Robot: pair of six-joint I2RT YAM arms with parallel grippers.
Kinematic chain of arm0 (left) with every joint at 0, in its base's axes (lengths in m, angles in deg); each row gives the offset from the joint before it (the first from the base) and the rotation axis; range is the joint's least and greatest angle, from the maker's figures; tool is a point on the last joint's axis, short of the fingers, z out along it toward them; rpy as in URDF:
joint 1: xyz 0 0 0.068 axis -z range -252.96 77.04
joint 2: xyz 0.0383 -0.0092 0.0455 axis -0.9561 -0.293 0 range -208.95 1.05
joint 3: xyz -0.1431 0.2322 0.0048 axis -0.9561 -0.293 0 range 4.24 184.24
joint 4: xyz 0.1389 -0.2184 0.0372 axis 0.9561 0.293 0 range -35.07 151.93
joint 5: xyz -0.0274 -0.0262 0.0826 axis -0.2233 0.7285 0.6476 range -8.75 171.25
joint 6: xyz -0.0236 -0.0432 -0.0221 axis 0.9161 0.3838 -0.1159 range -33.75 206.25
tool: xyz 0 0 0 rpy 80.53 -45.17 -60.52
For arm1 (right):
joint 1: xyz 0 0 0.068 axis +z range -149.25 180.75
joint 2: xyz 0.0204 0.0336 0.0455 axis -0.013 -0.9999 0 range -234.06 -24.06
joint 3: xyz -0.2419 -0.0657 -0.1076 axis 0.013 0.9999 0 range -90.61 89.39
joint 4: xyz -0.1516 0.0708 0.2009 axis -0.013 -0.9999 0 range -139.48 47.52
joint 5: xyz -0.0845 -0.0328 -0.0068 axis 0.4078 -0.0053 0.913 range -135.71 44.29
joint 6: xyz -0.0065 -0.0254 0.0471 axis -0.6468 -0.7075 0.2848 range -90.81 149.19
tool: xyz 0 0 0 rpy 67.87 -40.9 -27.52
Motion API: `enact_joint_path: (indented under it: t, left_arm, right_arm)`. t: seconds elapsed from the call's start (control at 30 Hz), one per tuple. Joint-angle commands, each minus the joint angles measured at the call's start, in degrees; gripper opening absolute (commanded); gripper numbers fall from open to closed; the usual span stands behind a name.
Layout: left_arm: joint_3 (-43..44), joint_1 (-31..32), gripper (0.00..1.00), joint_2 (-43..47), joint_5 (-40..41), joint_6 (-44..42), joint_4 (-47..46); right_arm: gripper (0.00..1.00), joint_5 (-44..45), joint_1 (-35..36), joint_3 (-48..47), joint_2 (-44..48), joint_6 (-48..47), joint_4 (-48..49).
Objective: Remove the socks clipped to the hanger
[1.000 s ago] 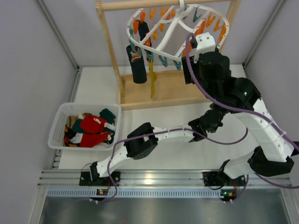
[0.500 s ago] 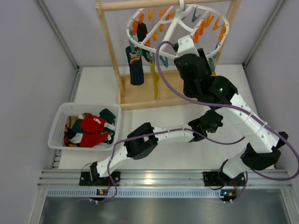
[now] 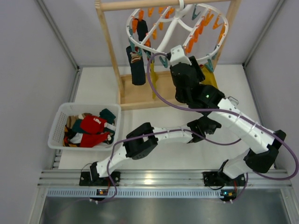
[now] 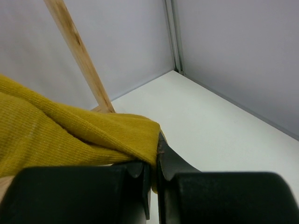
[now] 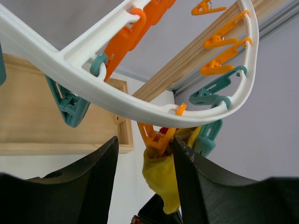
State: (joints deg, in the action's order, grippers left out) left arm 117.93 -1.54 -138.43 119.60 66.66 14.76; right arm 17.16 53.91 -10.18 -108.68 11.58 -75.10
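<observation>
The white hanger point(image 3: 164, 35) hangs from the wooden rack, and its rim crosses the right wrist view point(image 5: 117, 100). My right gripper point(image 5: 145, 151) is open just under that rim. Its fingers point(image 5: 201, 179) flank an orange clip point(image 5: 162, 137) that pinches the top of a mustard-yellow sock point(image 5: 163, 179). My left gripper point(image 4: 153, 163) point(image 3: 204, 125) is shut on that sock's lower end point(image 4: 70, 135), below the hanger and under the right arm. Dark socks point(image 3: 138, 65), one with a patterned band, and a thin yellow sock point(image 3: 153, 83) hang at the hanger's left.
The wooden rack's post point(image 3: 110, 42) and base board point(image 3: 159, 95) stand at the back. A white basket point(image 3: 60, 116) with red, teal and dark socks sits at the left. Grey walls close in on both sides. Empty orange and teal clips point(image 5: 219, 91) dangle from the rim.
My right arm has swung left and down from the hanger's right rim to its near rim, its open fingers now around the orange clip. The left arm has stayed put.
</observation>
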Motion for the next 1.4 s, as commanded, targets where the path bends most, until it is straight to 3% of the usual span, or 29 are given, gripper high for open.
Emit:
enact_joint_path:
  t: [0.0,0.23,0.63,0.83,0.93,1.0,1.17,1.27,1.37]
  left_arm:
    - [-1.45,0.48,0.06,5.18,-1.17,2.98,-2.46]
    - [-2.51,0.48,0.05,6.32,-1.35,3.33,-2.46]
    - [-5.32,0.92,0.03,8.96,-2.84,5.36,-2.46]
    - [-5.58,1.27,0.02,9.31,-3.37,5.53,-2.46]
    - [-5.76,1.44,0.01,9.49,-3.72,5.62,-2.46]
    - [-5.76,1.53,0.01,9.66,-3.72,5.71,-2.46]
    - [-5.67,1.53,0.01,9.58,-3.46,5.62,-2.55]
    - [-5.76,1.53,0.01,9.40,-3.02,5.36,-2.55]
    - [-5.85,1.53,0.01,9.05,-2.58,5.36,-2.46]
  right_arm:
    - [0.48,1.99,0.62,2.54,3.67,-3.58,11.35]
    - [0.48,3.92,0.01,4.46,3.23,-8.49,16.61]
    - [0.49,5.07,-0.78,13.43,5.78,-19.04,35.95]
    - [0.45,2.61,-3.68,12.73,4.82,-16.94,35.08]
    - [0.39,2.08,-4.65,12.65,4.46,-17.20,35.78]
    - [0.28,1.64,-5.09,12.73,4.38,-17.20,36.05]
    - [0.17,1.12,-5.00,12.29,4.46,-16.24,35.18]
    - [0.04,-0.11,-5.00,11.68,5.07,-13.70,32.81]
    - [0.00,-1.86,-4.83,11.33,5.78,-10.80,30.80]
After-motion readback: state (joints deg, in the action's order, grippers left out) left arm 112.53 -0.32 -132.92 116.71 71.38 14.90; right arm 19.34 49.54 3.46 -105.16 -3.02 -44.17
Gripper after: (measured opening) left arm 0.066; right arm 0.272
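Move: The orange clip with the top of the yellow sock in it is about 3 cm ahead of the right hand, 2 cm to its right and 1 cm above. The white rim runs some 3 cm over that clip. One teal clip hangs about 2 cm beyond and 4 cm right of the orange one; another is 8 cm left of the hand, 1 cm ahead and 3 cm up. From the left hand, already pinching the sock's lower part, the orange clip is roughly 3 cm ahead, 12 cm left and 18 cm up. Rightward and forward, about 3.5 cm in all and slightly up, the right hand eases under the rim to the orange clip, its fingers tipping up some 10 degrees and swinging a little right. Late on, the half-open fingers close and grip the clip from both sides. The left hand keeps its pinch on the sock, drawing back 2.5 cm and rising 2. ##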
